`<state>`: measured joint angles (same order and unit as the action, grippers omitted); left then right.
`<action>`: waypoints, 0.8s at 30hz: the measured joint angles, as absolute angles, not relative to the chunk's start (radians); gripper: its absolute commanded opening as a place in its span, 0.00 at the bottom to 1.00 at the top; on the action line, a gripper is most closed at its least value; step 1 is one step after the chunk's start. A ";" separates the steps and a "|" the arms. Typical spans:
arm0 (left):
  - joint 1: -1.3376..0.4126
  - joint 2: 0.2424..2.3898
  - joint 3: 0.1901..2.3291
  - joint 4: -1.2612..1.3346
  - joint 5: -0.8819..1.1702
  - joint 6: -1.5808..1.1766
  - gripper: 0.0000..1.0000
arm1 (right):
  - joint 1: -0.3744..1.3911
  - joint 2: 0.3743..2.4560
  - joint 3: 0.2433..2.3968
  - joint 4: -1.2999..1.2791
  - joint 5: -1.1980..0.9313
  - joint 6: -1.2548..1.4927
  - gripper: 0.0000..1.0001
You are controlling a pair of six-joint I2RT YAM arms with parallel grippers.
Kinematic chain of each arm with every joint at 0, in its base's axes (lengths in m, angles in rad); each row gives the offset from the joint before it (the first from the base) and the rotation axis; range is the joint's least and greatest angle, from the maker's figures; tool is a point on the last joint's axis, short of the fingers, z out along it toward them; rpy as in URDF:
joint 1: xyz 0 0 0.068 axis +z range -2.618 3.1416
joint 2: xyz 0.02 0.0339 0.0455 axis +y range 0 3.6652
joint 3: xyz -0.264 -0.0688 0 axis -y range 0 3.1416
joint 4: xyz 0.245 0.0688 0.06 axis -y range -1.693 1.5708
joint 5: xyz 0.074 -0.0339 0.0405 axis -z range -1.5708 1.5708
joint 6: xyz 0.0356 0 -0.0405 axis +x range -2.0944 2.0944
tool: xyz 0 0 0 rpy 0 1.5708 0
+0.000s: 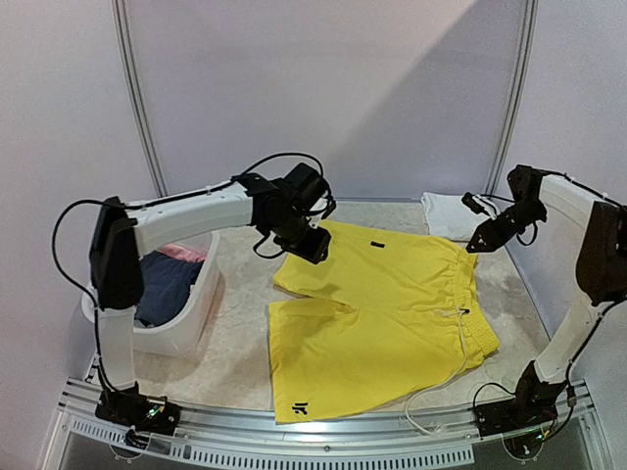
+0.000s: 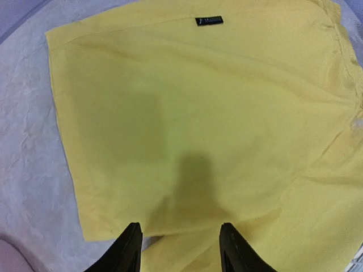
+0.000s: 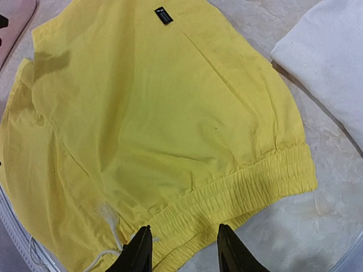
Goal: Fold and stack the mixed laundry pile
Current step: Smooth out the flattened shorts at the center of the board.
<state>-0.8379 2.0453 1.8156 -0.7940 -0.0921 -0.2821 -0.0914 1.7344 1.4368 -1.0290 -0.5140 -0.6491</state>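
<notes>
The bright yellow shorts (image 1: 372,313) lie spread flat on the table, waistband to the right and legs to the left. My left gripper (image 1: 312,245) hovers open over the far leg's hem (image 2: 113,226), with nothing between its fingers (image 2: 180,226). Above the far end of the elastic waistband (image 3: 238,187), my right gripper (image 1: 477,243) is open and empty too (image 3: 184,228). A folded white T-shirt (image 1: 446,211) lies at the back right, just beyond the shorts (image 3: 329,62). A dark navy piece (image 1: 162,284) and a pink piece (image 1: 186,253) sit in the basket.
The white plastic basket (image 1: 201,313) stands at the left edge, close to the left arm. The shorts' white drawstring (image 1: 431,411) trails toward the front rail. A small black label (image 1: 375,244) marks the far leg. Grey walls close off the back and sides.
</notes>
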 measured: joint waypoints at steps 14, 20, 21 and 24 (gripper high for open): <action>-0.648 2.378 1.900 -0.650 0.064 -0.364 0.47 | -0.079 2.151 1.594 -0.918 -0.435 -0.538 0.38; -0.615 2.320 1.786 -0.575 0.083 -0.406 0.46 | -0.044 2.192 1.666 -0.920 -0.332 -0.509 0.40; -0.611 2.305 1.762 -0.564 0.086 -0.413 0.46 | -0.035 2.196 1.675 -0.919 -0.316 -0.499 0.40; -0.594 2.273 1.709 -0.548 0.090 -0.421 0.46 | -0.007 2.208 1.699 -0.920 -0.281 -0.476 0.41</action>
<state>-0.5938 2.2734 1.7088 -0.5480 0.0898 -0.4206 -0.0067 2.2078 1.6993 -0.9195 -0.2806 -0.4759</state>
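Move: The outer hem of the yellow shorts' far leg lies about 12 cm ahead of the left hand, 9 cm to its left and 13 cm below; the black label is some 16 cm ahead and 19 cm right, the laundry basket level and roughly 38 cm left. From the right hand, the waistband's far end is about 10 cm ahead, 6 cm right and 13 below, the drawstring knot 10 cm back and 3 left, the folded white cloth 26 ahead and 9 right. The far half of the shorts is taken from both sides: the left hand swoops down about 13 cm and 8 cm forward onto the leg just inside its hem, then slides some 4 cm left on the fabric, turning counter-clockwise. The right drops 12 cm beside the waistband's far end while going forward, its last 2 cm level along the cloth with a slight roll. Both keep their fingers half open. ##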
